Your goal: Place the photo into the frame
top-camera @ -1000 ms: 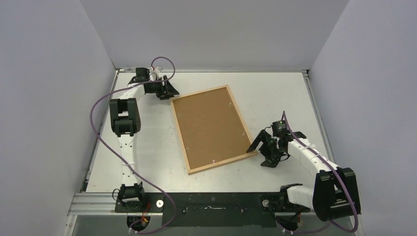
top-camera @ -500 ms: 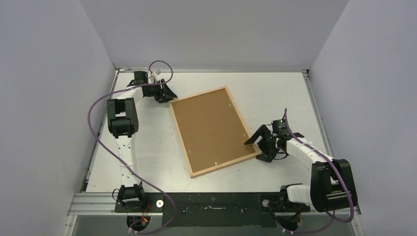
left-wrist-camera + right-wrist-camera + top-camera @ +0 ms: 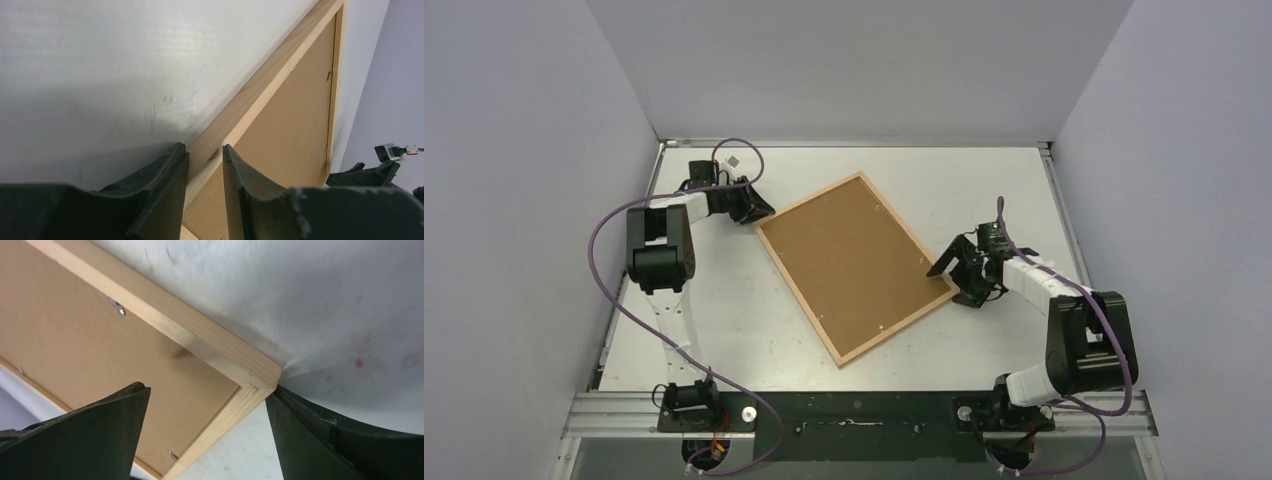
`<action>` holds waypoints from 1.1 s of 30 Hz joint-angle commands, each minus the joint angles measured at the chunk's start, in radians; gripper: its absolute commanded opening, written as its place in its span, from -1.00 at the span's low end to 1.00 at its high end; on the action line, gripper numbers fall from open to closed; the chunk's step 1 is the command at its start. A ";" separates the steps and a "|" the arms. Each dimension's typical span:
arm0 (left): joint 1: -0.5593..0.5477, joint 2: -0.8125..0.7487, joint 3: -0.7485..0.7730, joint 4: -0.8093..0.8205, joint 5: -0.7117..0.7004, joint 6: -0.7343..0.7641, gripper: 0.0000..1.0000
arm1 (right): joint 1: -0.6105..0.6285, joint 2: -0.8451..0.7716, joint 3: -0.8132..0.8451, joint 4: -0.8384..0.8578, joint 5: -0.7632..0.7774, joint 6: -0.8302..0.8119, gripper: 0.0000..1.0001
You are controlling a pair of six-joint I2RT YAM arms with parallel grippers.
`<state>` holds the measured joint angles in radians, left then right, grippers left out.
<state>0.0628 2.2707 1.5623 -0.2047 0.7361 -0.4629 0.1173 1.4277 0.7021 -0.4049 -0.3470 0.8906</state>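
The frame (image 3: 809, 199) lies face down on the table, slanted, with its brown backing board (image 3: 854, 265) up. My left gripper (image 3: 759, 212) is at the frame's far left corner. In the left wrist view its jaws (image 3: 205, 150) stand narrow, one on each side of the pale wood bar (image 3: 260, 87), which fills the gap between them. My right gripper (image 3: 954, 283) is at the right corner, jaws wide. In the right wrist view (image 3: 207, 389) one finger (image 3: 310, 440) touches the corner of the bar (image 3: 165, 315). The photo is not in view.
Grey walls close in the table (image 3: 724, 310) on the left, back and right. Small metal tabs (image 3: 120, 311) hold the backing board in the frame. The arm bases sit on a black rail (image 3: 854, 412) at the near edge.
The frame has turned counter-clockwise in the top view. The left gripper moved left and nearer with its corner, its jaws narrowing. The right gripper moved farther away with the right corner.
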 commanded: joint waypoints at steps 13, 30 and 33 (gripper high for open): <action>-0.177 -0.371 -0.510 -0.215 -0.051 0.027 -0.32 | -0.158 0.330 0.272 0.296 0.120 -0.152 0.72; -0.288 -0.605 -0.684 -0.346 -0.138 0.064 -0.11 | -0.250 0.419 0.499 0.214 0.133 -0.103 0.70; -0.286 -0.636 -0.617 -0.366 -0.151 0.084 0.14 | -0.254 0.319 0.486 0.231 0.190 -0.063 0.74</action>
<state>-0.2264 1.6978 0.8650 -0.5167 0.6399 -0.4351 -0.1261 1.8721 1.1580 -0.1432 -0.2340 0.7826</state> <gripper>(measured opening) 0.510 0.862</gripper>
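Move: The wooden frame lies back-up, its middle about 25 cm right of the left hand and 15 cm back, and some 28 cm left of the right hand and 6 cm ahead, a centimetre or so below both. The left fingers already straddle its short far-left rail, the left corner about 2 cm back; the right fingers already straddle the right corner, about 2 cm back. The far corner stands roughly 27 cm right of the left hand and 12 cm ahead. With outer fingers against opposite ends of the frame, both hands keep turning it counter-clockwise: the left drags its short rail back some 27 cm and a little right, tipping steeper, while the right pushes the other corner forward about 20 cm and 11 cm right, tilting its fingertips outward. Both stay low, ease off together, and the left fingers open somewhat at the end. ##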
